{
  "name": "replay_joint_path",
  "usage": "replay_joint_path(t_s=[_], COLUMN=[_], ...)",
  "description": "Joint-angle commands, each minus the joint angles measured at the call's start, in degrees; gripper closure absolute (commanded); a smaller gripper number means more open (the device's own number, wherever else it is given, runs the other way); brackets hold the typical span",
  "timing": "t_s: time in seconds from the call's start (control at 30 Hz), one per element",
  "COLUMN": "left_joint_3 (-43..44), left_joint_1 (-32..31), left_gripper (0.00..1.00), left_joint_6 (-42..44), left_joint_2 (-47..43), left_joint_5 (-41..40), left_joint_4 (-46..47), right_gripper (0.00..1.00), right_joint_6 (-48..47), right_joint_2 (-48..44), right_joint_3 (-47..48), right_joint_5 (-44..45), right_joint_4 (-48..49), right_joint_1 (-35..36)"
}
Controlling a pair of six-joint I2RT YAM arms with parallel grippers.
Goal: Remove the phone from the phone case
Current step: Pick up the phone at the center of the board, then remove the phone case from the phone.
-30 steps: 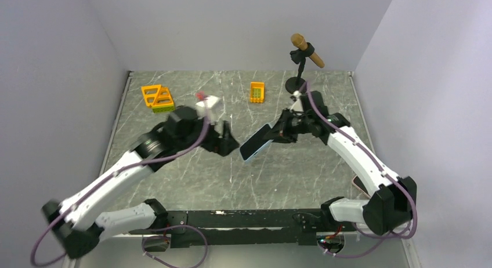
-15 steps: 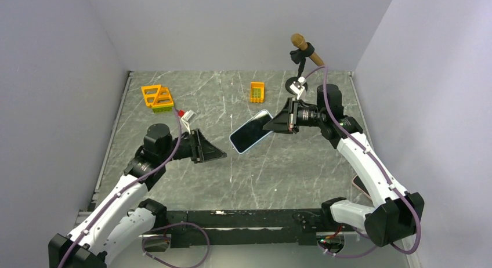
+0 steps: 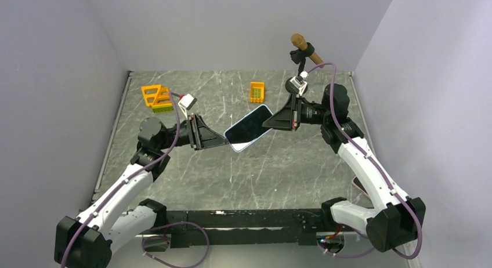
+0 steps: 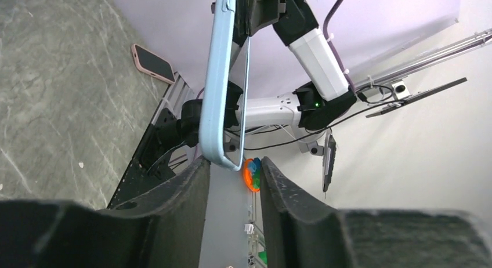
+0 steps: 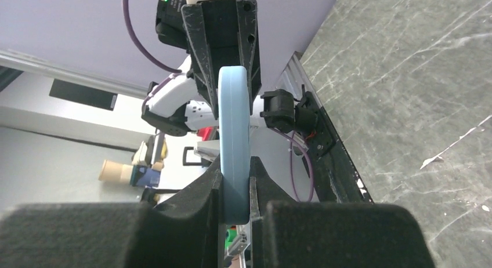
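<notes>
The phone (image 3: 247, 127), dark screen up, sits in its light blue phone case (image 3: 260, 138) and hangs tilted in the air above the table's middle. My right gripper (image 3: 271, 123) is shut on the upper right end, pads pressed on both faces of the case (image 5: 234, 134). My left gripper (image 3: 223, 141) is at the lower left end. In the left wrist view the case's corner (image 4: 219, 155) just enters my left gripper (image 4: 232, 160). One finger (image 4: 191, 175) lies against the case. The other stands apart from the glass, so the jaws are partly narrowed but open.
Two orange toy blocks (image 3: 157, 97) (image 3: 257, 91) lie at the back of the marble table (image 3: 278, 169). A microphone on a stand (image 3: 306, 50) stands back right. A pink phone (image 3: 360, 187) lies at the right edge near my right arm's base.
My right arm raised the cased phone. My left arm drew back, narrowed its jaws from wide open, and came up to the phone's lower end.
</notes>
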Motion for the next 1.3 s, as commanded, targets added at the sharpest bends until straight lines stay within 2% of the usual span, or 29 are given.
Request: replay_joint_path(t_s=[0.0,0.1,0.17,0.23,0.33,0.4,0.47,0.63,0.67,0.77,0.8,0.93,1.0,1.13,1.27], left_joint_3=[0.82,-0.06,0.44,1.11,1.09,1.08,1.12,0.86,0.9,1.48,1.74,2.53,2.55,1.25,2.79], left_joint_1=[1.49,1.93,1.96,1.93,1.93,1.93,2.01,2.16,2.14,2.09,2.05,0.64,-0.04,-0.12,-0.26], left_gripper=[0.63,0.76,0.78,0.77,0.68,0.66,0.66,0.73,0.76,0.97,1.0,1.0,1.0,1.0,1.0], left_joint_6=[-6.86,-9.44,-8.93,-7.45,-6.73,-6.55,-6.31,-7.2,-7.56,-8.93,-9.05,-13.39,-20.62,-37.76,-38.91], left_joint_2=[0.59,1.4,1.82,1.77,1.32,1.08,0.89,0.99,1.3,2.21,2.32,3.88,7.24,18.09,21.23], left_joint_5=[1.72,1.41,2.08,2.68,2.86,3.1,3.31,3.82,4.11,5.4,5.59,4.38,3.7,-1.41,-2.81], left_joint_4=[12.44,16.59,16.11,13.94,13.05,12.75,12.4,14.29,15.27,18.87,19.9,33.87,43.0,67.44,68.39], right_gripper=[1.0,1.0,1.0,1.0,1.0,1.0,1.0,1.0,1.0,1.0,1.0,1.0,1.0,1.0,1.0], right_joint_6=[1.01,0.37,0.89,1.55,1.04,0.43,0.42,1.88,1.94,2.0,2.75,8.15,12.86,24.84,39.43], right_joint_2=[-2.37,-2.62,-2.59,-2.29,-1.56,-1.22,-0.88,-0.4,-0.4,0.06,0.46,2.31,3.32,4.58,7.04], right_joint_3=[0.62,0.15,-0.16,-0.33,0.44,1.02,1.04,0.34,0.34,0.62,0.45,-0.59,-1.2,-3.16,-5.89], right_joint_5=[-2.72,-2.66,-2.89,-3.44,-4.77,-5.37,-5.86,-6.81,-6.87,-6.97,-7.14,-7.66,-7.04,-4.32,-2.18], right_joint_4=[5.65,5.29,6.11,7.55,7.52,7.03,7.28,9.74,10.0,10.2,11.4,19.89,26.03,42.11,60.4], right_joint_1=[0.31,0.32,0.27,0.28,0.28,0.3,0.27,0.4,0.36,0.43,0.64,3.24,4.95,6.65,6.87])
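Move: The cased phone, still held at its right side by the right hand, has its middle about 7 cm right and 4 cm ahead of the left hand, roughly level; its left end reaches between the left fingers. That middle is some 6 cm left of the right hand and 1 cm back. The yellow holder stands roughly 38 cm ahead of the left hand, 13 cm right and 30 cm below. Closing its half-open fingers on the left end of the case, the left hand takes a pinch there, face to back, while the right hand keeps its grip. Both hands rise about 4 cm, mostly after the left fingers shut, and both tip their fingertips up by some 10 degrees; the left also turns clockwise, the right slightly counter-clockwise as it eases back. ##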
